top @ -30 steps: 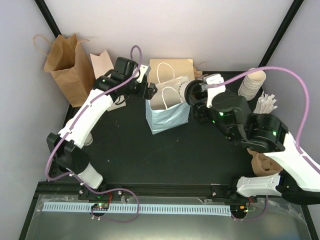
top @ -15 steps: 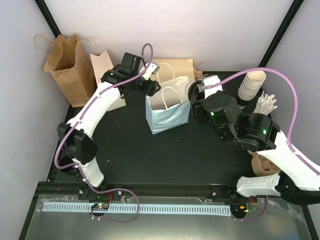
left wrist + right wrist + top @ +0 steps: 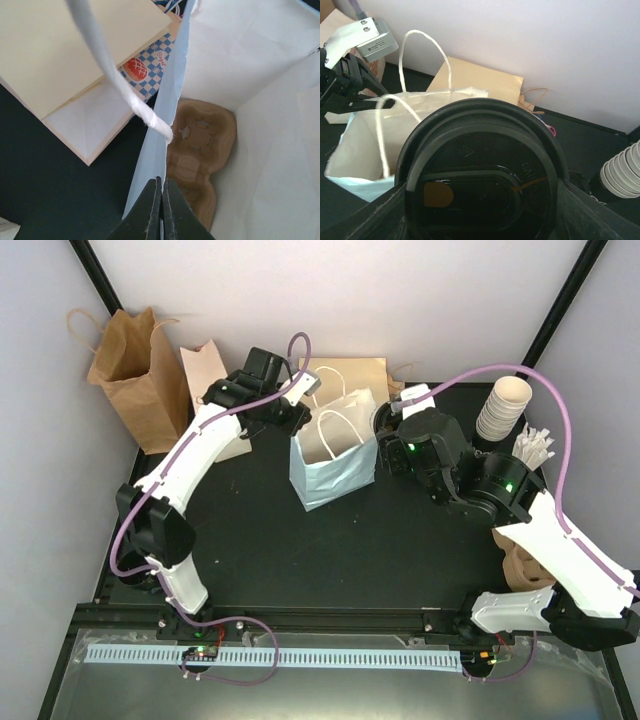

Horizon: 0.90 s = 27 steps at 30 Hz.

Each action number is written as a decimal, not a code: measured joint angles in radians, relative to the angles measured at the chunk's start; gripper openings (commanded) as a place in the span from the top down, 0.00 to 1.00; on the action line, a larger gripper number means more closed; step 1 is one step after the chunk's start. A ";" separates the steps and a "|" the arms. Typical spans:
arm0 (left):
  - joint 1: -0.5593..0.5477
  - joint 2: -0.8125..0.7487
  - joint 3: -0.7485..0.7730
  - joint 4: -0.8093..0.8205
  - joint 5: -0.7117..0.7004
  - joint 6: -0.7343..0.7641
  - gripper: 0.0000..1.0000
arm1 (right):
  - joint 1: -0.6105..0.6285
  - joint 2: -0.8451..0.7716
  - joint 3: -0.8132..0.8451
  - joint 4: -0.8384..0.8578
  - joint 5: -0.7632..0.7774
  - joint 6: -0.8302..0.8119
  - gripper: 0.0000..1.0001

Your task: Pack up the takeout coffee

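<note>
My left gripper point(image 3: 162, 186) is shut on the left rim of the light blue paper bag point(image 3: 335, 475), which stands upright with its white rope handles up. From above, the left gripper point(image 3: 298, 416) sits at the bag's back left corner. A brown cardboard cup carrier point(image 3: 200, 150) lies on the bag's bottom. The takeout coffee point(image 3: 480, 170) fills the right wrist view with its black lid, and my right gripper point(image 3: 480, 215) is shut on it, one finger on each side. The top view has the takeout coffee point(image 3: 384, 419) in the right gripper point(image 3: 392, 432) just right of the bag's mouth.
A brown paper bag point(image 3: 135, 370) and a pale pink bag point(image 3: 205, 368) stand at the back left. A flat kraft bag point(image 3: 345, 373) lies behind the blue bag. Stacked cream cups point(image 3: 505, 405), wrapped sticks point(image 3: 530, 445) and crumpled brown paper point(image 3: 525, 565) are on the right.
The left gripper went from open to shut on the bag's rim. The right arm swung round while the coffee stayed near the bag's right edge.
</note>
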 measured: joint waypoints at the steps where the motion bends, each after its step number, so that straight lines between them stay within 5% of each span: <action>1: 0.000 -0.005 0.000 -0.008 0.000 0.002 0.98 | 0.000 0.002 0.000 0.000 -0.014 0.000 0.46; 27: -0.052 -0.376 -0.351 -0.043 0.077 -0.076 0.99 | -0.002 -0.077 -0.113 0.017 -0.399 -0.022 0.47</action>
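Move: The left fingers are shut on the blue bag's rim at its left side. The cup in the right gripper is about 12 cm back, 16 cm right and 12 cm above the left hand. From the right hand the bag's mouth is some 11 cm ahead, 9 cm left and 13 cm below. The folded bags lie roughly 13 cm ahead of the left hand, 8 cm right and 22 cm down. The Decorum bag stands 17 cm left and 5 cm ahead of the left hand, 14 cm down. Keep the left fingers pinched on the blue bag's rim and draw the bag back about 11 cm, drifting slightly left, to bring its mouth under the held cup. Meanwhile keep the right grip on the lidded cup and ease it left, back and down about 4 cm each way, swinging the wrist some 20 degrees counter-clockwise and tipping it a little further down towards the mouth. ##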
